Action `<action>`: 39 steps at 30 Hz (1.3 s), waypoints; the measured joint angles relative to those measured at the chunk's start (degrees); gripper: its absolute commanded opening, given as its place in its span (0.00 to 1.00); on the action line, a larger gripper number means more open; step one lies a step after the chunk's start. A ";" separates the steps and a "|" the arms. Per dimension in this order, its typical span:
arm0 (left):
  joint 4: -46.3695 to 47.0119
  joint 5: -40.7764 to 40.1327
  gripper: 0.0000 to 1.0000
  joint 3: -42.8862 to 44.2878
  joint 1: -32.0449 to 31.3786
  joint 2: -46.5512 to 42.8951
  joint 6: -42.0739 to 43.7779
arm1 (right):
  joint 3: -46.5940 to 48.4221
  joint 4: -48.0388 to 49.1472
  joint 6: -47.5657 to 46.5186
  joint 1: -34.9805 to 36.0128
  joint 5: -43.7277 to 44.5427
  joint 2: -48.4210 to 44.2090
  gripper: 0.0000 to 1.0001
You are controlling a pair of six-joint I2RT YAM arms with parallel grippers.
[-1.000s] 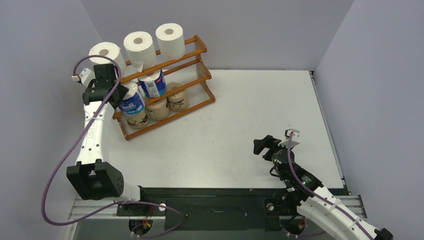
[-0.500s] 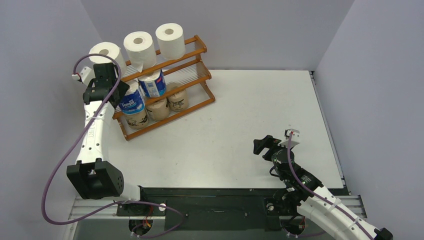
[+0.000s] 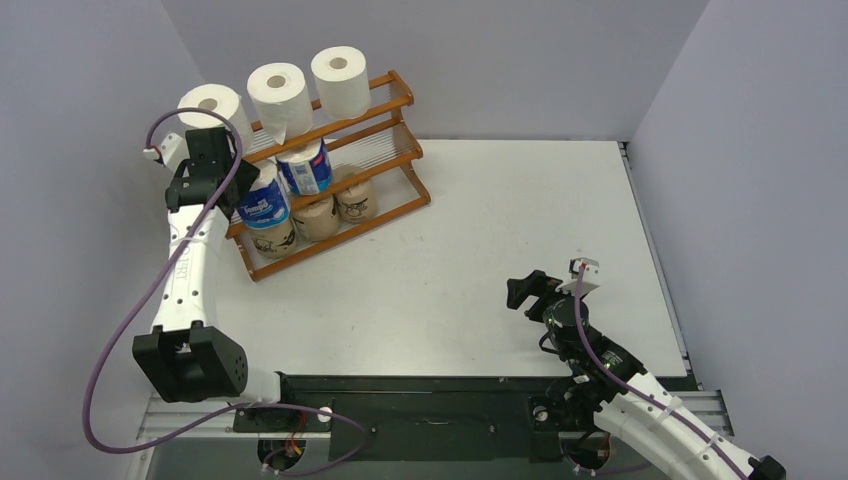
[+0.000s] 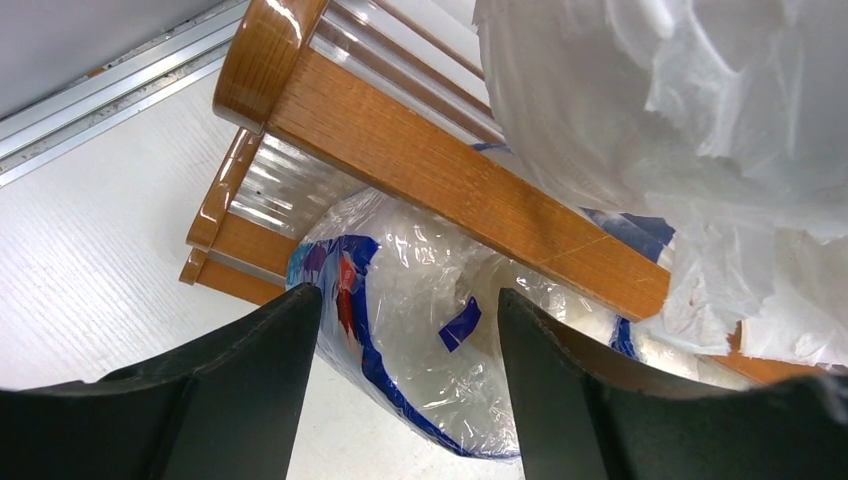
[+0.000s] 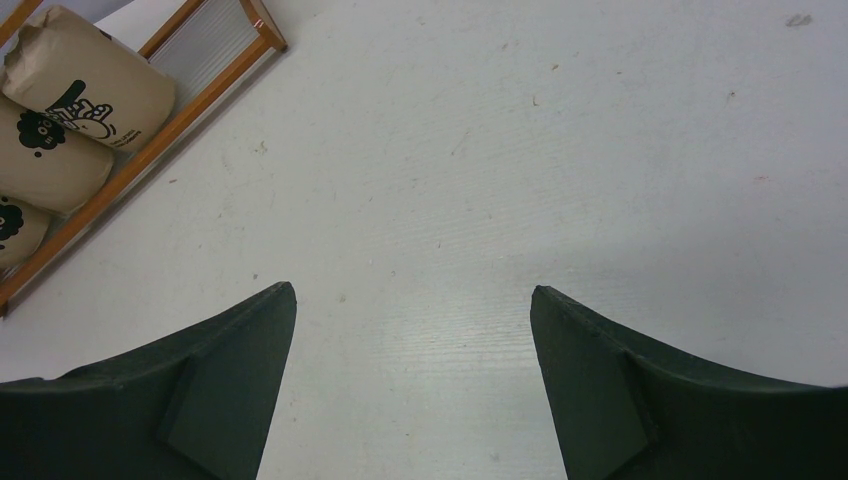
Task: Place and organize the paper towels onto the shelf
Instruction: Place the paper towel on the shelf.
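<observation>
The shelf (image 3: pixel 400 100) stands at the back left. Three white paper towels (image 3: pixel 280 92) sit on its top tier, two blue-and-white rolls (image 3: pixel 306 168) on the middle one and three brown rolls (image 3: pixel 315 217) on the bottom. My left gripper (image 3: pixel 238 195) is at the shelf's left end, open, with its fingers on either side of the leftmost blue-and-white roll (image 4: pixel 420 340), which lies under a wooden rail (image 4: pixel 450 175). My left gripper (image 4: pixel 410 295) does not squeeze the wrapper. My right gripper (image 3: pixel 528 288) hovers open and empty over the table, near right.
A white roll (image 4: pixel 680 100) hangs over the left wrist view's upper right. The right wrist view shows my right gripper (image 5: pixel 412 290) over bare white tabletop, with brown rolls (image 5: pixel 90 75) and the shelf's bottom rail (image 5: pixel 200 95) at its upper left. Grey walls enclose the table.
My left gripper's jaws have spread wider around the blue-and-white roll. The right arm has not moved.
</observation>
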 measured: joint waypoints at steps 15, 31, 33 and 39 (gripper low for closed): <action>2.43 1.66 0.72 -1.60 0.04 -3.58 2.27 | 0.00 0.00 0.00 0.00 0.00 -0.02 0.82; 4.61 4.74 0.86 -2.78 0.00 -7.45 4.52 | 0.00 0.00 -0.11 0.00 -0.02 0.00 0.82; 4.96 4.74 0.87 -2.78 -0.09 -7.98 4.81 | 0.00 0.00 -0.15 0.00 -0.02 0.00 0.82; 5.79 4.70 0.88 -3.41 -0.87 -9.07 6.03 | 0.00 0.00 -0.17 0.00 -0.02 0.24 0.82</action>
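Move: The blue-wrapped paper towel roll already stands on the middle tier, between the left hand's part-open fingers, its middle about 2 cm ahead of the hand, 3 cm right and 5 cm below. A second blue-wrapped roll is some 7 cm ahead, 10 cm right and 5 cm below; the nearest white roll, on the top tier, is about 9 cm ahead, 1 cm right and 10 cm above. From the right hand the first blue-wrapped roll lies roughly 50 cm left, 18 cm ahead and 10 cm up. The blue-wrapped roll is left on its tier as the left hand draws up off it, rising about 5 cm with a smaller drift back and to the right. The fingers, already loosened, spread on to nearly full opening on either side of the roll's top, while the wrist tips up and turns clockwise by some 10 degrees. ##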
